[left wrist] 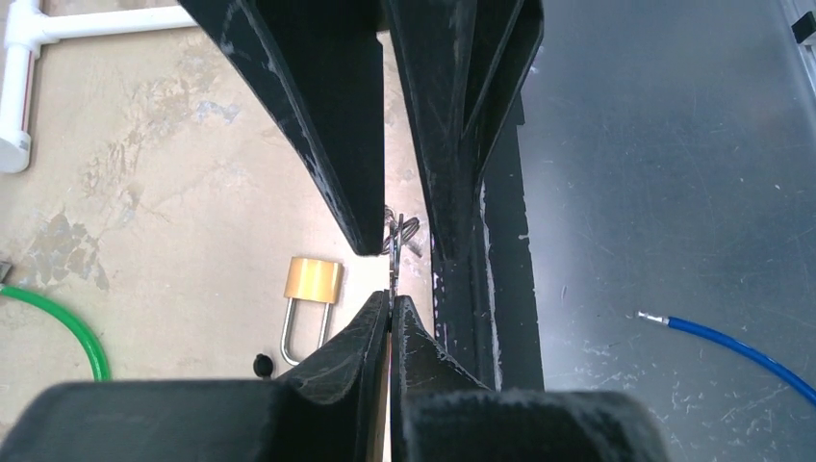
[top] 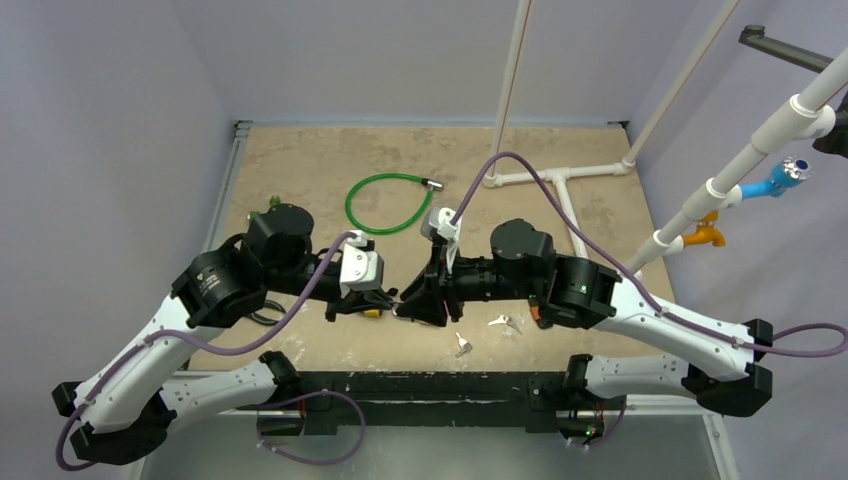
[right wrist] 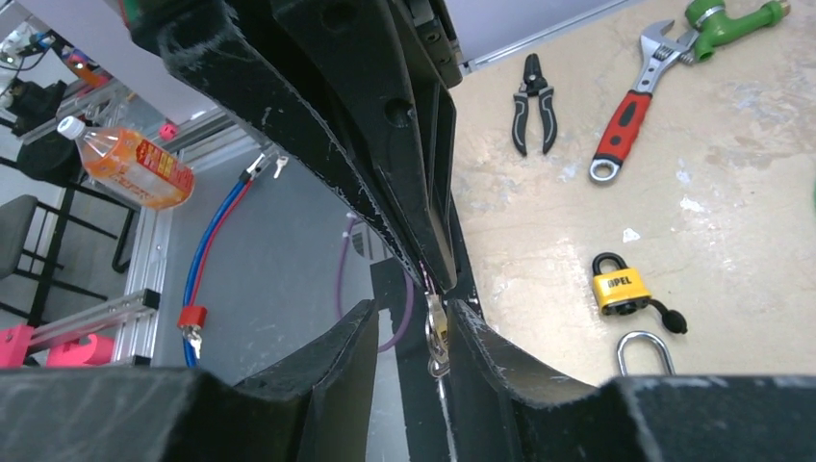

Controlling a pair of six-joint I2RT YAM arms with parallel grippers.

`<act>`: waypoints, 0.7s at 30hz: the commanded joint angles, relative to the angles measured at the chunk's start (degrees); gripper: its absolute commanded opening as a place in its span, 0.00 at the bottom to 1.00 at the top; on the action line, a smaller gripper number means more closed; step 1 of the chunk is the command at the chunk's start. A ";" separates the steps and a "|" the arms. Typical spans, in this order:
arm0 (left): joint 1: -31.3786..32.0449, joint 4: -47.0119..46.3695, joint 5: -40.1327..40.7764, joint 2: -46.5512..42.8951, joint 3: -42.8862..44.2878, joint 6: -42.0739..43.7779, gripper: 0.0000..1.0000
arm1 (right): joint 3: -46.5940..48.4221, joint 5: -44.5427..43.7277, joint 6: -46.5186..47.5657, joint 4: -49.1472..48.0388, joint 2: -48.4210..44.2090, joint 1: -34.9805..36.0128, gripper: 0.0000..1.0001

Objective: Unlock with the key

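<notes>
My left gripper [left wrist: 391, 296] is shut on a thin silver key [left wrist: 394, 269], held edge-on above the table's near edge. My right gripper [right wrist: 414, 308] faces it, jaws apart. The key and its ring [right wrist: 438, 332] hang between the right gripper's fingers, against one finger, with a gap to the other. A brass padlock [left wrist: 310, 289] with a silver shackle lies on the table just below the left gripper. A yellow padlock [right wrist: 619, 286] sits beside it. In the top view both grippers meet at the front centre, left gripper [top: 385, 303] and right gripper [top: 412, 300].
Two loose keys [top: 462, 345] [top: 505, 322] lie near the front edge. A green cable loop [top: 385, 205] lies mid-table. Pliers [right wrist: 535, 115], a red-handled wrench [right wrist: 625, 120] and white pipes [top: 560, 185] are further off. The table's black front rail [left wrist: 500, 289] runs under the grippers.
</notes>
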State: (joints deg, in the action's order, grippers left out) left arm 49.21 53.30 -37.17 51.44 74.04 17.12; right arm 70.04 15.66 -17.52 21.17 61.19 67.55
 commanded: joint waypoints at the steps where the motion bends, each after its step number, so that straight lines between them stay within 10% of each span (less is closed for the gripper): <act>1: 0.18 -1.19 -0.60 0.06 2.92 0.49 0.00 | -0.12 2.60 0.81 -1.24 1.37 0.34 0.31; 9: 0.23 -0.78 -1.36 0.03 3.37 0.51 0.00 | -0.37 -1.17 0.78 -1.52 0.17 0.37 0.00; 15: 0.19 0.09 -2.18 0.11 3.97 1.07 0.01 | -0.82 -2.64 0.46 -0.89 -1.22 0.31 0.00; 21: 0.18 2.57 -4.52 0.57 6.10 2.64 0.31 | -0.42 -2.92 1.79 1.56 -0.92 0.31 0.00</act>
State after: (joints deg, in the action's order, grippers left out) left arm 49.21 54.52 -38.87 52.23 76.71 17.82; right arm 69.34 14.04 -16.67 21.82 61.34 67.92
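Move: The key, held in the left hand's shut fingers, has its middle about 2 cm to that hand's right and 1 cm below it; from the right hand it lies roughly 1 cm left and 1 cm down, between the open fingers. Some 25 cm below the right hand, the brass padlock lies about 6 cm ahead and 4 cm right, the yellow padlock about 8 cm ahead and 8 cm left. Right hand dips about 1 cm and pinches the key, then left fingers open, rising about 1 cm. ##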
